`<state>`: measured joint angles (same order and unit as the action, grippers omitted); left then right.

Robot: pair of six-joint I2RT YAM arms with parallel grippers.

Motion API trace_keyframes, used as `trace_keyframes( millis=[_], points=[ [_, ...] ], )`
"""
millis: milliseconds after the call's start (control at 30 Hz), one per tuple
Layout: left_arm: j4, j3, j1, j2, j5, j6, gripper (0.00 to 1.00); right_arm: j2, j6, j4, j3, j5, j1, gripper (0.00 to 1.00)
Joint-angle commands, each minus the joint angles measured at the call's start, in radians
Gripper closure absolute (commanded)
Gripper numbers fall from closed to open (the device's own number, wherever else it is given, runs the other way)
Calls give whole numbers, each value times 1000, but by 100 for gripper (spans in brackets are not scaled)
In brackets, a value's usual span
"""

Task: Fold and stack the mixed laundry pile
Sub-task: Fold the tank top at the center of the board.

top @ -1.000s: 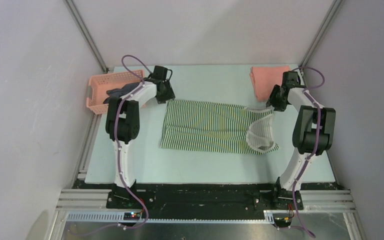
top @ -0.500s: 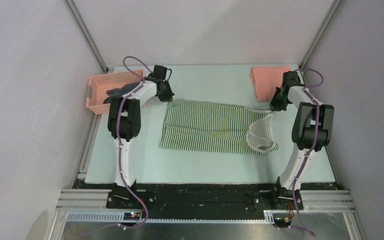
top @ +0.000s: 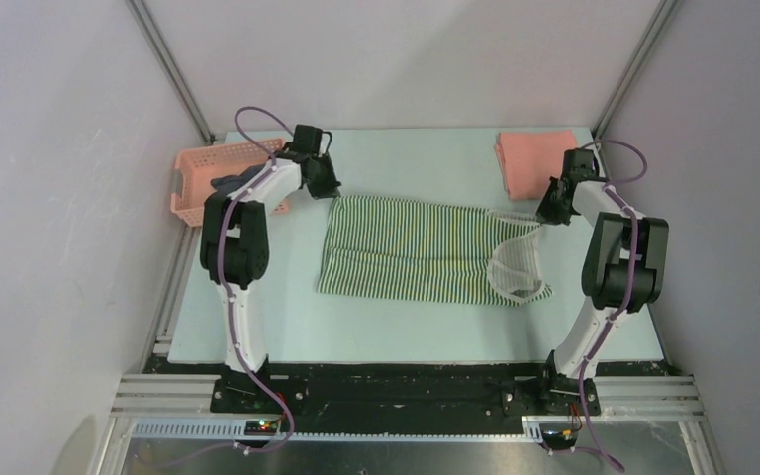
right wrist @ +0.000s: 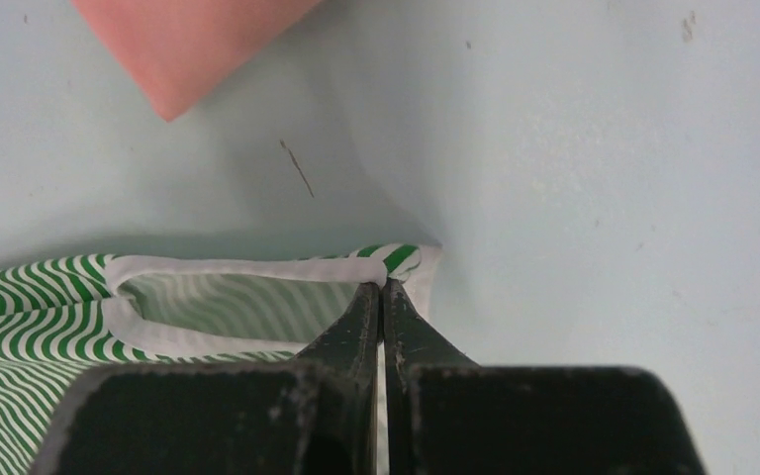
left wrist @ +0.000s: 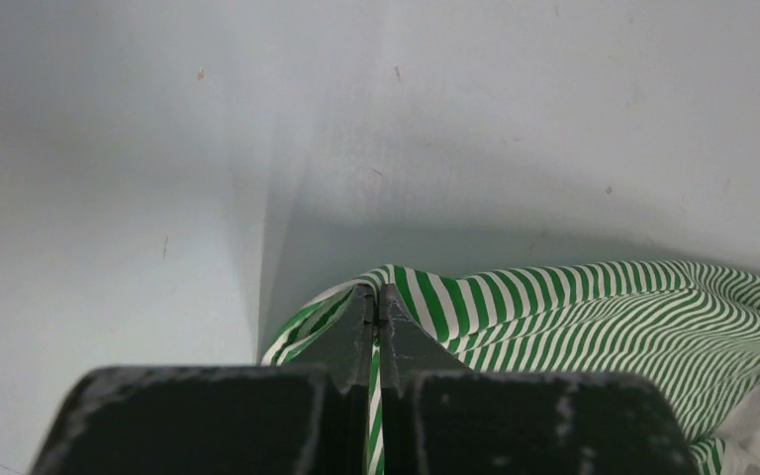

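Note:
A green-and-white striped garment (top: 411,250) lies spread flat across the middle of the table. My left gripper (top: 332,194) is shut on its far left corner (left wrist: 396,282), the cloth pinched between the fingers. My right gripper (top: 544,217) is shut on the far right corner, at the white-trimmed edge (right wrist: 386,259). A folded salmon-pink shirt (top: 529,158) lies at the far right, its corner (right wrist: 183,45) in the right wrist view. A dark navy-grey garment (top: 236,180) sits in the basket at the far left.
A pink plastic lattice basket (top: 198,178) stands at the table's far left edge, just behind my left arm. Grey walls and metal frame posts close in the table on three sides. The pale green table (top: 406,327) extends toward the near edge.
Both grippers have closed on the striped garment's far corners. The left gripper has shifted slightly back and left, the right slightly outward.

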<state>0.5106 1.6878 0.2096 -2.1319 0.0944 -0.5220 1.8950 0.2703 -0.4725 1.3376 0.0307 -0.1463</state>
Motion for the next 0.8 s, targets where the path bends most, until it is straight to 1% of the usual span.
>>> trace_keyframes(
  millis=[0,133,233,400,567,767],
  points=[
    [-10,-51,-12,96,95,56,100,-112,28,110,-91,-29,-11,100],
    [-10,-126,-13,149,118,69,100,-196,53,185,-193,-28,-12,100],
    [-5,-181,-19,185,120,81,100,-254,57,229,-269,-77,-14,100],
    [5,-245,-31,211,132,91,100,-367,69,292,-376,-96,-19,100],
    [25,-281,-38,222,115,108,100,-437,85,291,-462,-100,-21,100],
    [45,-295,-40,218,122,116,100,-485,113,215,-520,-126,-21,100]
  ],
)
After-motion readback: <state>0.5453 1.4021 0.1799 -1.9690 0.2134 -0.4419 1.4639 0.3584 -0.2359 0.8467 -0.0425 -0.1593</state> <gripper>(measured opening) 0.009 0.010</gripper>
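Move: From the left hand, pinching the tank top's far-left corner, the near-left corner lies about 27 cm back and 2 cm left, some 4 cm below; the basket stands 31 cm to its left and 3 cm farther out. From the right hand, holding the far strap end, the near-right corner is about 23 cm straight back and 2 cm below, while the folded salmon garment sits 16 cm ahead and 2 cm to the right. Drawing the far edge back towards the near one, both hands keep their pinch on its two ends and travel almost straight back together, about 8 cm each. The left sinks some 2 cm overall while its fingers tip steeper, nearly 10 degrees; the right rises about 2 cm, its fingers tilting outward by as much. Both turn slightly clockwise. ##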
